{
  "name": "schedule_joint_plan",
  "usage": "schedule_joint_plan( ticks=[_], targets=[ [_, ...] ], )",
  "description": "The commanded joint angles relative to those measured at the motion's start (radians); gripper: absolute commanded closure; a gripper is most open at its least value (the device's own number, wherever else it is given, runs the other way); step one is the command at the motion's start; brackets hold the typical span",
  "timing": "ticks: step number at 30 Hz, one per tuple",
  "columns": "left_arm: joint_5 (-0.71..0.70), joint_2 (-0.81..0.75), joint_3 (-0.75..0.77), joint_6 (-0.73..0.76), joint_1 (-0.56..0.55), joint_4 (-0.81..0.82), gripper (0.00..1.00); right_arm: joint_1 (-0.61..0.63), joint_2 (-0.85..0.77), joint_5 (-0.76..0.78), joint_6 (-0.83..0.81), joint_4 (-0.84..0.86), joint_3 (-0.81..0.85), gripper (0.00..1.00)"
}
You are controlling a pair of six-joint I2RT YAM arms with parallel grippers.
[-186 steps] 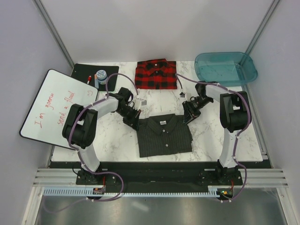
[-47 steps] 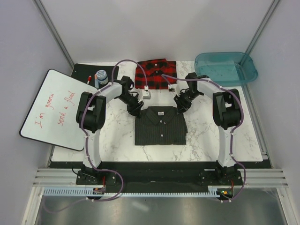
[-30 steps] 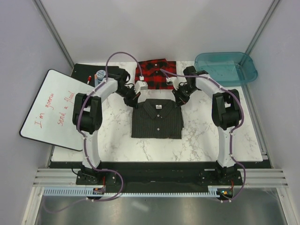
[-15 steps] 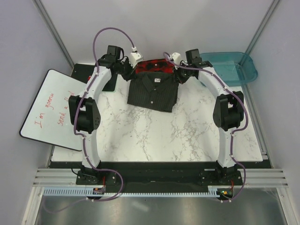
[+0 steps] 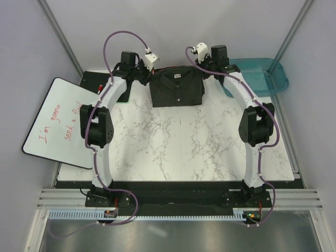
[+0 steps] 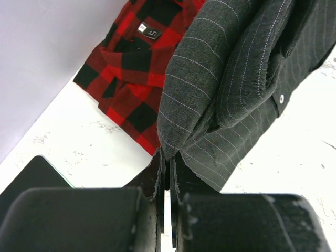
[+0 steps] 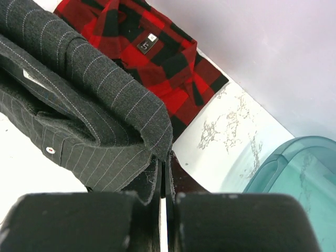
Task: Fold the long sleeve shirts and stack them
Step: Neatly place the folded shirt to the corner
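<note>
The folded dark pinstriped shirt hangs at the far edge of the table, held up by its two shoulder corners. My left gripper is shut on the left corner of the pinstriped shirt; the left gripper pinches only a thin fold. My right gripper is shut on the right corner of the pinstriped shirt, cloth nipped at the right gripper. The folded red-and-black plaid shirt lies flat beneath it, collar toward the wall. From above the plaid shirt is almost wholly covered.
A teal plastic tub stands at the far right, close to my right arm, its rim near the gripper. A whiteboard leans off the left edge, and a black mat with a red marker lies behind it.
Both grippers have carried the pinstriped shirt from mid-table toward the far edge, and it now hangs over the plaid shirt. Both are now shut on its corners.
</note>
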Motion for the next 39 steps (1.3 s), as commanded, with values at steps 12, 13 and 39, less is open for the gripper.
schedule_joint_plan(
  ticks=[12, 13, 39],
  targets=[
    [-0.096, -0.107, -0.027, -0.057, 0.010, 0.227, 0.98, -0.007, -0.034, 0.063, 0.031, 0.119, 0.098, 1.00],
    [-0.098, -0.099, -0.022, -0.053, 0.010, 0.227, 0.98, -0.007, -0.025, 0.065, 0.030, 0.119, 0.101, 1.00],
    [-0.175, 0.131, 0.114, -0.086, 0.013, 0.291, 0.98, -0.007, 0.146, 0.131, 0.027, 0.214, 0.138, 1.00]
  ],
)
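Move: Both grippers hold the dark folded shirt by its collar corners, the rest hanging between them. The folded red plaid shirt to stack it on has its middle about 8 cm ahead and 10 cm right of the left hand, some 16 cm below; from the right hand about 7 cm ahead, 11 cm left, 17 cm below. The black mat lies some 21 cm left and 6 cm ahead of the left hand; the teal bin about 24 cm right and 8 cm ahead of the right. Keep both grippers shut on the dark shirt's collar corners and lift them together about 3.5 cm while easing forward, tipping the fingers up slightly. Then carry on forward over the red plaid shirt, about 5 cm in all, lowering both hands again to roughly their starting height, so the hem comes back over the plaid shirt's near edge. ##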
